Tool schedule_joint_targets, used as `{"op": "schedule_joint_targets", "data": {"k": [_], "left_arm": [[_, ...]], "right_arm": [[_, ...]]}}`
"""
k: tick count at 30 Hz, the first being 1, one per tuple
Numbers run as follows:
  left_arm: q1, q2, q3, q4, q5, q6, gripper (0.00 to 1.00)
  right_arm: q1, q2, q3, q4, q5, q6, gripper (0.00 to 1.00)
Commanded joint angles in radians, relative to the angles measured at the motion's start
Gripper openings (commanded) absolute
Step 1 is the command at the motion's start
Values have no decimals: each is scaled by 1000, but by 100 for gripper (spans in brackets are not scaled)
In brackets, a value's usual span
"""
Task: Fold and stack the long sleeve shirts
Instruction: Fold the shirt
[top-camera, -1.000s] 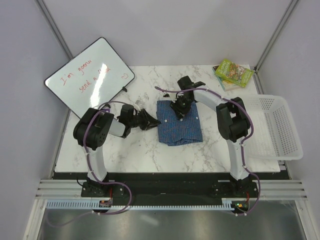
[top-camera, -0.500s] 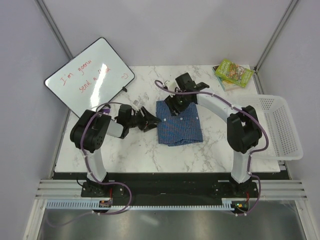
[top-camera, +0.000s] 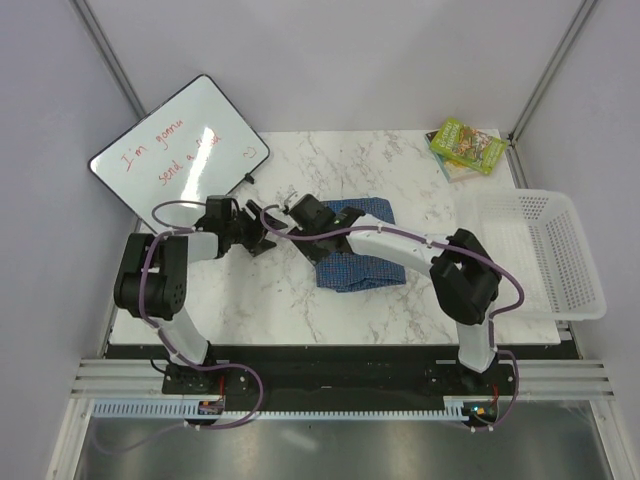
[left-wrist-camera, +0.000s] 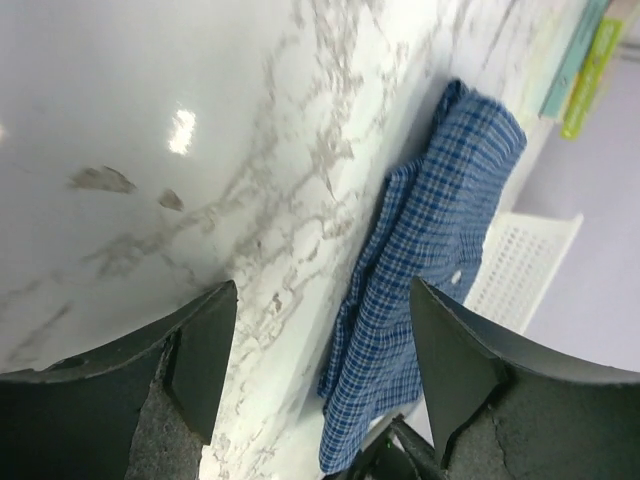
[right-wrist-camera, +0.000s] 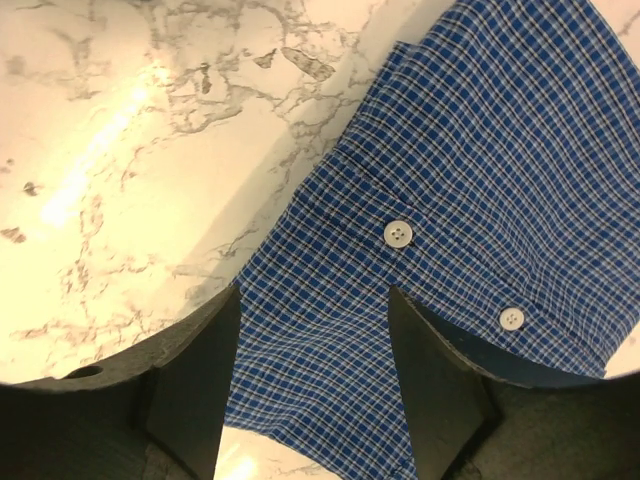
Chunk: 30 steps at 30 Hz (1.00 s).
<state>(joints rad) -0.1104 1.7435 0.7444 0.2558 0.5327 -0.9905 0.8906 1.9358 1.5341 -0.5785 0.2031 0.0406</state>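
Note:
A blue checked long sleeve shirt (top-camera: 365, 262) lies folded into a small rectangle at the middle of the marble table. My right arm reaches across it to the left. My right gripper (top-camera: 312, 222) is open over the shirt's left edge. In the right wrist view the checked cloth (right-wrist-camera: 480, 150), with two white buttons, lies between and below the open jaws (right-wrist-camera: 313, 300), which hold nothing. My left gripper (top-camera: 268, 222) is open and empty just left of the shirt, low over bare marble. The left wrist view (left-wrist-camera: 320, 300) shows the shirt (left-wrist-camera: 430, 240) ahead.
A whiteboard (top-camera: 180, 150) with red writing leans at the table's far left. Green books (top-camera: 466, 146) lie at the far right corner. A white mesh basket (top-camera: 545, 255) stands off the right edge and also shows in the left wrist view (left-wrist-camera: 515, 265).
My right gripper has swung from the shirt's far edge down to its left edge, the arm now lying across the shirt. My left gripper has drawn back a little to the left.

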Motion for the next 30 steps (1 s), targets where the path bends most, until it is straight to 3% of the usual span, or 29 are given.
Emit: {"op": "schedule_joint_targets", "data": {"k": [1,6,19,22,23,25,26,27,30], "left_arm": [[15,-44,82,-227,-115,98,77],[15,-42,84,-227,-115,92,77],[17,-44,84,-228,-115,73,77],[17,-38,92,-234,-114,70,77],[17,-36,96,-239,-114,72,77],[17,-32,102,-250,-114,73,77],[17,-33,104,-250,-109,75,77],[17,-33,102,-250,-103,78,77],[17,-29,92,-222,-67,81,79]], "right_arm": [[63,29,38,54,228,96,67],[93,109,72,40,323,126,64],[74,202,-3,65,280,205,53],[64,230,-23,75,260,220,45],[58,238,-28,74,249,226,35],[36,255,-40,65,236,240,24],[30,258,-43,63,217,240,9],[13,258,-46,63,202,237,1],[-8,224,-63,98,153,200,0]]}}
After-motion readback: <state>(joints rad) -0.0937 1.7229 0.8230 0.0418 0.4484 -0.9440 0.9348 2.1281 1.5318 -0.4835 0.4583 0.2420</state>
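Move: The stretch of the shirt's left edge next to the nearest button lies almost straight under the right hand, some 7 cm below and about 1 cm ahead. That button sits about 4 cm ahead and 3 cm to the right, and the second button about 6 cm farther right, level with the first, both roughly 8 cm down. From the left hand, the same edge is some 10 cm to the right, 3 cm back and 3 cm lower. Pinching the shirt's left edge beside the nearest button, the right fingers shut from wide open after the hand has sunk about 7 cm onto it, first swaying slightly left and back again. The wrist turns some 15 degrees clockwise, and the hand creeps a centimetre or so forward as the fingers close. The left hand, fingers open, eases 2 cm farther left and waits. ##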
